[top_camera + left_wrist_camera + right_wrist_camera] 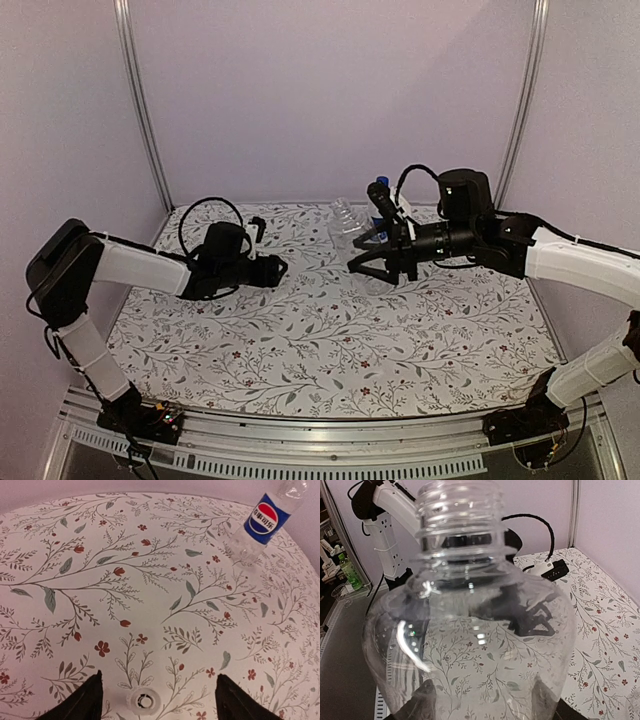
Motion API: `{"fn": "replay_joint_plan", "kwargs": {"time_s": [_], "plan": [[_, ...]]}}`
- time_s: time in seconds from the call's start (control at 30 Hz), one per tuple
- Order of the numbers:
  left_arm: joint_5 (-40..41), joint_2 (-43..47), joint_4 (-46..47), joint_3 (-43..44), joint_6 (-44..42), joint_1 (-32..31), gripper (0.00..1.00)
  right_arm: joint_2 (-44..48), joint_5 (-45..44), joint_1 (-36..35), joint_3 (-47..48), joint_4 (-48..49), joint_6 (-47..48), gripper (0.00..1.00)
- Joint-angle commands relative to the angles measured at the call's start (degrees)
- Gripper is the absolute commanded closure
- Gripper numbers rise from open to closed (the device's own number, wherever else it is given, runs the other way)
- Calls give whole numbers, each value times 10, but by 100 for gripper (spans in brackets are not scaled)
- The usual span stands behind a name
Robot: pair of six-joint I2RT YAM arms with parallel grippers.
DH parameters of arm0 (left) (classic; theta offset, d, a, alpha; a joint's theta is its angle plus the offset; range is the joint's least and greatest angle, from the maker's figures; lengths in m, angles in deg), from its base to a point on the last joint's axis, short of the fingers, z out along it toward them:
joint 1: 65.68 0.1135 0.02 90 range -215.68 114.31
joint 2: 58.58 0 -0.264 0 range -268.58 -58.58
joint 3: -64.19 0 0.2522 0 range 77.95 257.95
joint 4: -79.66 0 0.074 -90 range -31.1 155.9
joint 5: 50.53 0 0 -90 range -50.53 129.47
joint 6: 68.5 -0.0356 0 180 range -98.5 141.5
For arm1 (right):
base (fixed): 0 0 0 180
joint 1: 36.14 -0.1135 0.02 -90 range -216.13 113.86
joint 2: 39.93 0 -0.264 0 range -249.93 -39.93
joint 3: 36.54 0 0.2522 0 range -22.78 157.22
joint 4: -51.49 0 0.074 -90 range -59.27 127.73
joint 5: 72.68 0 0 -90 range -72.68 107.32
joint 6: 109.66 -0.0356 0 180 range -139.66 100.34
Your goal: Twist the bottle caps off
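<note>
The plain clear bottle fills the right wrist view. Its threaded neck is bare, with no cap on it. My right gripper is shut on its body, a finger on each side, and holds it above the cloth. A pale cap lies open side up on the cloth, between the spread fingers of my open left gripper. The Pepsi bottle stands at the back. Its blue cap is still on it and shows just behind the right gripper.
A floral cloth covers the table. Metal frame posts and plain walls close in the back and sides. The left gripper hovers left of centre, pointing down at the cloth.
</note>
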Motion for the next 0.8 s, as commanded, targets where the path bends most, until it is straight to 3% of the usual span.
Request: {"fn": "replay_joint_plan", "kwargs": {"time_s": [0.0, 0.13, 0.37, 0.53, 0.77], "plan": [[-68, 96, -11, 0, -5, 0, 22, 7, -12, 2, -12, 18, -8, 38], [-170, 191, -5, -1, -43, -21, 21, 6, -2, 2, -9, 13, -7, 38], [-335, 297, -5, 26, -27, -35, 21, -10, 42, 1, 12, -5, 10, 37], [-403, 294, -31, 84, -24, -59, 21, -27, 65, -5, 29, -14, 18, 37], [-436, 237, -53, 157, -40, -96, 22, -50, 84, -15, 50, -23, 24, 37]]}}
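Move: The clear bottle, already without its cap, is in my right hand, its middle only 2 cm or so left of that hand point and about level with it. From my left hand, low over the table, the bottle is roughly 15 cm back, 18 cm to the right and 20 cm above. The loose cap lies some 6 cm below my left hand, about 1 cm ahead. The Pepsi bottle stands about 25 cm ahead, 28 cm right and 4 cm higher. I raise my empty left hand off the cap and up about 30 cm, drawing it back some 15 cm and then also rightward towards the clear bottle's open neck. On the way I swing its fingers clockwise and level them until they face the bottle, still open and not touching. My right hand keeps its grip and eases the bottle a couple of centimetres back and left, turning slightly counter-clockwise. ##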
